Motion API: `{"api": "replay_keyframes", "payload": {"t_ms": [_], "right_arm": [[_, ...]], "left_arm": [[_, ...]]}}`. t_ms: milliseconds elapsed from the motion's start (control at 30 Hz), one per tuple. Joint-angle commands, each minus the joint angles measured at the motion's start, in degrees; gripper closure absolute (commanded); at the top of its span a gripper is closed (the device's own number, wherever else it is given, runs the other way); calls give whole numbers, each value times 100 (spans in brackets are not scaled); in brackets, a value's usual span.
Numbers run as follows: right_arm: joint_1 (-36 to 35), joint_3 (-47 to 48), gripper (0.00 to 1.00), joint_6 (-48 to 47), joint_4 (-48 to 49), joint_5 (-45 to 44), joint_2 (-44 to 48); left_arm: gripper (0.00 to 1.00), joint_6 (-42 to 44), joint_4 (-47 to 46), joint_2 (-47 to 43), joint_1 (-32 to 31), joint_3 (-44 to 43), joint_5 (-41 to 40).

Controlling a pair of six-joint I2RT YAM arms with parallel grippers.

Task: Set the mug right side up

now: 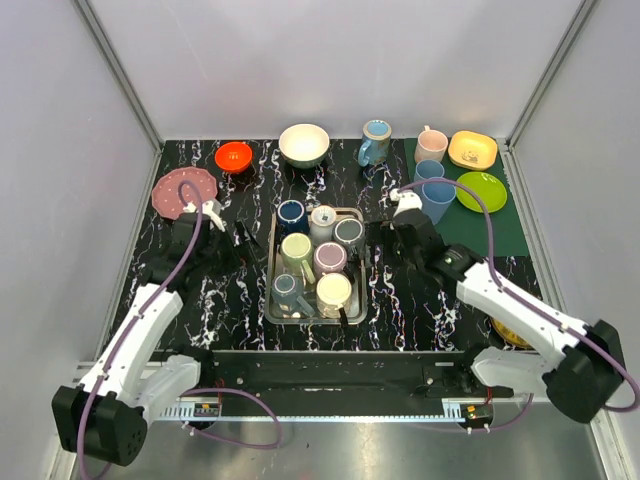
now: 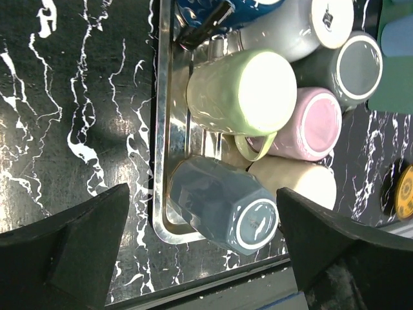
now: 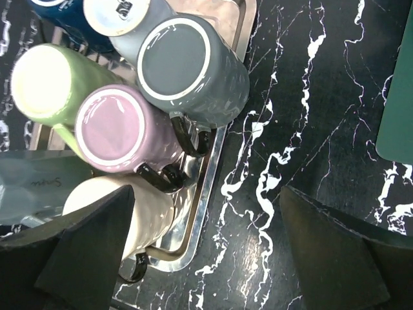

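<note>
A metal tray (image 1: 271, 296) in the middle of the table holds several mugs, all bottom up: dark blue (image 1: 291, 212), white (image 1: 323, 218), grey (image 1: 349, 232), green (image 1: 296, 250), pink (image 1: 330, 257), blue-grey (image 1: 287, 289) and cream (image 1: 334, 291). My left gripper (image 1: 243, 235) is open and empty, just left of the tray. In the left wrist view it (image 2: 201, 216) hovers over the blue-grey mug (image 2: 219, 210) at the tray's corner. My right gripper (image 1: 378, 238) is open and empty, just right of the tray. In the right wrist view it (image 3: 206, 216) spans the tray rim (image 3: 208, 184) beside the cream mug (image 3: 151, 216).
Along the back stand a red bowl (image 1: 234, 156), a white bowl (image 1: 304, 144), an upright blue mug (image 1: 376, 142), a pink mug (image 1: 431, 144) and a yellow dish (image 1: 472, 150). A pink plate (image 1: 175, 190) lies far left. Two blue cups (image 1: 436, 198) and a green plate (image 1: 481, 191) sit on a green mat (image 1: 480, 235).
</note>
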State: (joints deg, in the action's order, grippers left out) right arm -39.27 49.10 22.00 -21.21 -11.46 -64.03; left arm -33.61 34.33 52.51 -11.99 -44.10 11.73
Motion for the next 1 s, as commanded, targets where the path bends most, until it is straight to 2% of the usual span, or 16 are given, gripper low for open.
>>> {"api": "replay_keyframes", "payload": {"t_ms": [0, 100, 300, 467, 967], "right_arm": [[-20, 678, 5, -222, -207, -146, -548], [-28, 1153, 12, -310, -533, -189, -1198], [-28, 1769, 19, -521, -867, -49, -2086], [-20, 2077, 32, -635, -1043, -67, -2605], [-90, 2428, 36, -627, -1069, 153, -3203]], "left_arm": [[1, 345, -14, -153, -146, -178, -56], [1, 434, -153, -408, -146, -82, 66], [1, 354, -391, -927, -146, 147, 14], [1, 399, -374, -1190, -146, 226, -232], [1, 399, -541, -1314, -146, 472, -153]]}}
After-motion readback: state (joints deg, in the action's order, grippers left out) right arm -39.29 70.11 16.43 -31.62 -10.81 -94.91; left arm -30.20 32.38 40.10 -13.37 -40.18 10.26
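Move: The upside-down dark-grey mug at the tray's far right corner stands about 8 cm ahead of the right hand, 7 cm to its left and 11 cm below. The pink mug is roughly 7 cm back and 5 cm left of the dark-grey mug; the light-grey mug is some 2 cm farther out and 7 cm left of it. From the left hand, the dark-grey mug lies about 10 cm ahead, 25 cm right and 10 cm lower. Lower the right gripper about 7 cm while reaching forward and left some 6 cm in all, towards the dark-grey mug's black handle on its near side. Tip the fingers farther down and roll the hand's left side down, about 20 degrees altogether, closing to roughly two-thirds open with the handle between the fingertips in view. Raise the empty left hand about 3 cm, fingers tilting up. ##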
